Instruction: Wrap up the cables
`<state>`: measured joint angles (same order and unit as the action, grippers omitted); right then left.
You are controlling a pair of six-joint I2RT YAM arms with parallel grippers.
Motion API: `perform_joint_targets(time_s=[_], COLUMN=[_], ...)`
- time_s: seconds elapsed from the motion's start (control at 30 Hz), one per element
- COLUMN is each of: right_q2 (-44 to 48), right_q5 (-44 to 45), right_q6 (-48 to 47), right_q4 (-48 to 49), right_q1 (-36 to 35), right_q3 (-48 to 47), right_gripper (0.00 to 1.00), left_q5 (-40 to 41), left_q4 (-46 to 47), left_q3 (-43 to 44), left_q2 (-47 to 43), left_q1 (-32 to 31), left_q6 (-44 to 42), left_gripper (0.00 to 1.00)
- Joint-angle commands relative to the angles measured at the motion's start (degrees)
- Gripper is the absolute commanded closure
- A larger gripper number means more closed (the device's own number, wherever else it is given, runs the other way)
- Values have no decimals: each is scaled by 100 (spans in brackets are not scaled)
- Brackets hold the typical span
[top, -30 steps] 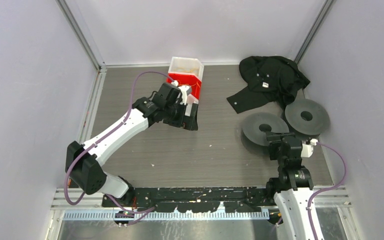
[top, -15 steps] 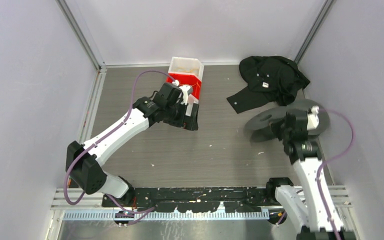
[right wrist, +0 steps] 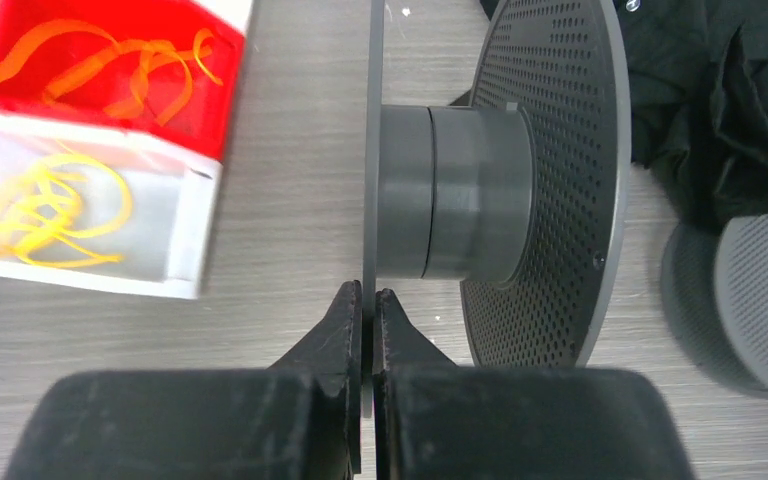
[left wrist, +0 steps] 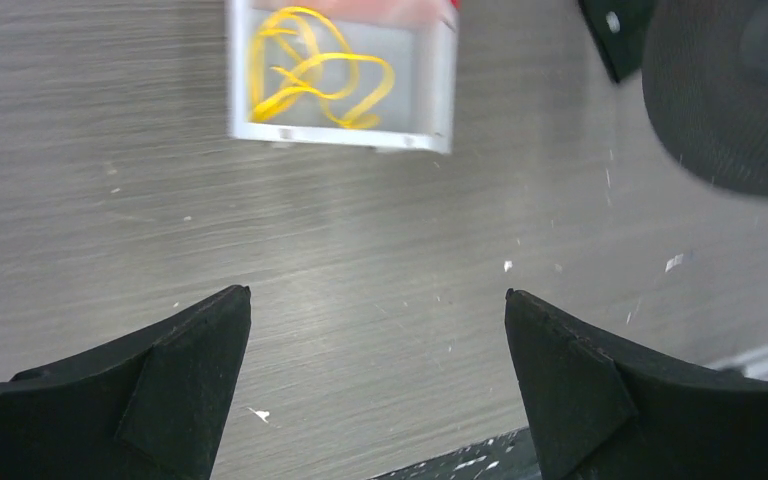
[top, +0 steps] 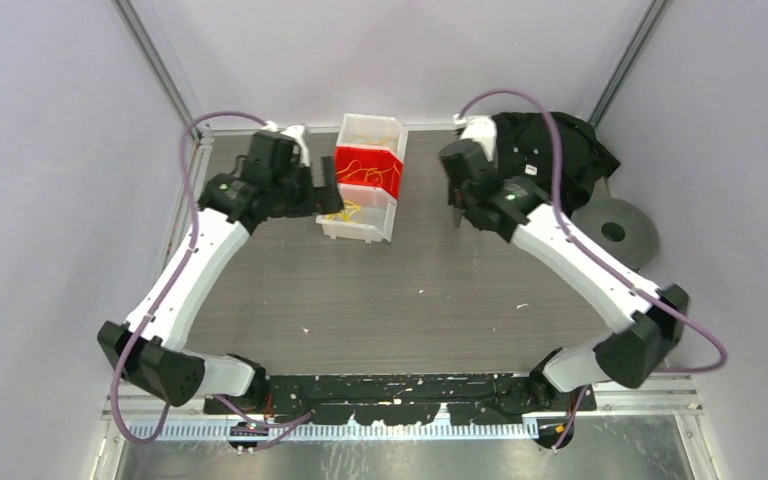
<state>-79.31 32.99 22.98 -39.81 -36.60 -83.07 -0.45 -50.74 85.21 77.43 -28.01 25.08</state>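
Yellow cables (top: 348, 211) lie in loose loops in the clear front compartment of a small bin (top: 378, 232). More cables (top: 368, 176) fill its red compartment. My left gripper (top: 328, 197) hangs just left of the bin, wide open and holding nothing (left wrist: 375, 300); the cables (left wrist: 310, 70) show ahead of it. My right gripper (top: 459, 213) is right of the bin, shut (right wrist: 368, 300) on the thin flange of a dark grey spool (right wrist: 455, 190), held edge-on with its perforated flange to the right.
A second grey spool (top: 615, 232) lies flat at the right edge of the table. A crumpled black cloth (top: 550, 150) sits in the back right corner. Purple hoses loop above both arms. Walls close in on three sides.
My right gripper closed on a spool at the right, lifted it and carried it back toward the bin. My left arm swung from in front of the bin to its left side.
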Motion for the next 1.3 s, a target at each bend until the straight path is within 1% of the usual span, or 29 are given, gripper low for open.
perform_joint_targets(time_s=[0.0,0.07,0.17,0.37,0.47,0.57,0.63,0.87,1.1,1.27], right_q2=[-552,-775,-839,-441,-143,69,144,18,-194,-413], right_q5=[1293,1299,1108,73,-530,-1082,-1279,-1560,-2183,-2200], right_q6=[-1315,-1515,-1682,-2234,-2268,-2093,-2032,-1938,-1575,-1492], right_q4=[650,843,1328,2531,2975,3065,3081,3138,3230,3324], right_q1=[-549,-632,-647,-639,-459,-69,160,529,585,580], right_q3=[-250,-209,62,1160,1606,1790,1846,1505,1363,1504], right_gripper=[99,99,100,99,99,99,99,99,100,99], left_q5=[-567,-741,-802,-970,-1030,-1061,-1076,-1180,-1171,-1183], left_q4=[-234,-157,-114,21,85,135,184,311,328,328], left_q3=[-169,-337,-489,-709,-772,-843,-908,-974,-1048,-1081], left_q2=[-441,-581,-662,-670,-657,-667,-681,-638,-676,-660], left_q1=[870,1094,1166,1166,1166,1166,1166,1166,1166,1166], left_q6=[531,568,579,686,700,725,739,777,769,766], left_gripper=[0,0,0,0,0,0,0,0,0,0])
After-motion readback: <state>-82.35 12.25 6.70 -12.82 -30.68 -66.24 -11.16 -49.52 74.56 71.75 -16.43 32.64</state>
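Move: Ahead and to the left of the right hand, which already pinches the grey spool by its rim, the bin with the yellow cable lies about 6 cm farther out, 22 cm left and 23 cm down. The red bin is some 15 cm ahead and 21 cm left, and the black shirt about 16 cm ahead and 20 cm right. From the empty left hand, the yellow-cable bin is roughly 10 cm ahead, 4 cm right and 22 cm down. Sinking about 10 cm and easing left, the right hand carries the pinched spool down to the right of the bins, then shifts forward and a little right as it rises some 3 cm, edging left again at the end. It rolls left side down and levels again, turning about 20 degrees counter-clockwise. The left hand, wide open, swings left, then sinks slightly, its fingers tipping steeper. ##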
